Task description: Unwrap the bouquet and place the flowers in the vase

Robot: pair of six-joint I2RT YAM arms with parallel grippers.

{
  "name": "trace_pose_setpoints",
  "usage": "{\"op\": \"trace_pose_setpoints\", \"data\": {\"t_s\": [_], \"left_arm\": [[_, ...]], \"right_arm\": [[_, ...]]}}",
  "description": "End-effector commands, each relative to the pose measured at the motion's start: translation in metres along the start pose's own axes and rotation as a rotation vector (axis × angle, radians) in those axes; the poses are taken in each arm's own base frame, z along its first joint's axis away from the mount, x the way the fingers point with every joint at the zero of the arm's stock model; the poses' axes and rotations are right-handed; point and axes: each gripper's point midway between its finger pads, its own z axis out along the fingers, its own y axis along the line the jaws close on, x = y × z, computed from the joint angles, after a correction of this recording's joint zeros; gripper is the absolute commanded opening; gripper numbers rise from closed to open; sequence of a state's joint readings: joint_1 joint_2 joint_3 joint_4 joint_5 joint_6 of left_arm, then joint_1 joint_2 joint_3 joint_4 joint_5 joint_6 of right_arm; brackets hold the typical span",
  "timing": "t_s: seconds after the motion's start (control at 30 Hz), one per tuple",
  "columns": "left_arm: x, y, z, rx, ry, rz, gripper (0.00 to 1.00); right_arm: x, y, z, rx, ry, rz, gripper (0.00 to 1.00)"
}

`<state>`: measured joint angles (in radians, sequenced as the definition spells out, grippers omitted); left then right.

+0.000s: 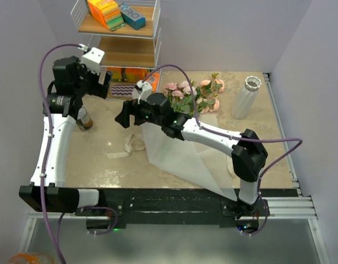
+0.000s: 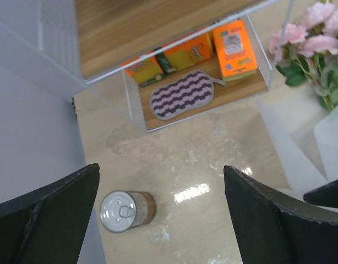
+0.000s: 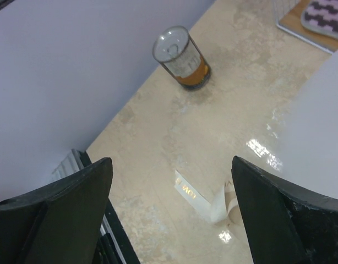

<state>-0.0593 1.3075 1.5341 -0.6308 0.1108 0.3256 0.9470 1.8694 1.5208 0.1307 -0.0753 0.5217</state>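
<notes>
The bouquet lies at the back middle of the table. Its pale pink flowers (image 1: 194,94) and green leaves rest on the white paper (image 1: 177,157), which spreads loose toward the front edge. The cream ribbon (image 1: 130,146) lies untied on the table left of the paper. The white ribbed vase (image 1: 246,98) stands upright at the back right. My right gripper (image 1: 124,115) hovers open above the ribbon (image 3: 205,198), holding nothing. My left gripper (image 1: 104,83) hangs open and empty, high at the back left, with the flowers (image 2: 317,41) off to its right.
A small metal can (image 1: 83,121) stands near the left edge, under my left gripper (image 2: 161,170). A wire shelf (image 1: 122,55) at the back holds orange boxes (image 2: 205,52) and a striped pad (image 2: 181,93). Walls close the left and right sides.
</notes>
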Motion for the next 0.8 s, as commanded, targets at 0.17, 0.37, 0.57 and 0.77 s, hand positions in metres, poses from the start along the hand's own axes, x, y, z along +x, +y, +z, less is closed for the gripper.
{"op": "trace_pose_setpoints", "data": {"t_s": [0.17, 0.37, 0.57, 0.77], "left_arm": [[-0.044, 0.075, -0.064, -0.252, -0.195, -0.228, 0.99], [-0.029, 0.100, -0.064, -0.318, -0.167, -0.250, 0.99], [-0.025, 0.103, -0.050, -0.280, -0.141, -0.276, 0.99], [-0.024, 0.089, -0.038, -0.171, -0.122, -0.253, 0.99]], "right_arm": [[0.004, 0.024, 0.025, -0.150, 0.021, -0.008, 0.91], [-0.039, 0.037, -0.002, -0.136, -0.033, -0.095, 0.92], [-0.093, -0.022, -0.069, 0.039, -0.121, -0.106, 0.93], [-0.066, -0.143, -0.133, 0.267, -0.078, -0.031, 0.91]]}}
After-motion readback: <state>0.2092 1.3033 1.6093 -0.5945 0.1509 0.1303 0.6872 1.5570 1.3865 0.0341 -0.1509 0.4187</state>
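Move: Out ahead and to the right of the empty, open right hand lie the flowers, about 16 cm farther out, 28 cm to its right and 20 cm lower. The wrapping paper's middle is roughly 21 cm right and 3 cm back, with a flap raised close beside the fingers; the ribbon lies some 4 cm back, nearly straight below. The vase stands about 24 cm right of the flowers and 5 cm nearer. From the left hand, the flowers lie about 10 cm ahead, 36 cm right and 31 cm below. Hovering beside the raised paper flap, the right hand lifts slightly, edges left and dips about 3 cm, then swings back right, rising and reaching a little forward over the paper towards the flowers, about 14 cm right overall, turning clockwise, fingers still open. The left hand, also open, draws about 9 cm left, rising then sinking partway, and turns counter-clockwise nearly 20 degrees. ##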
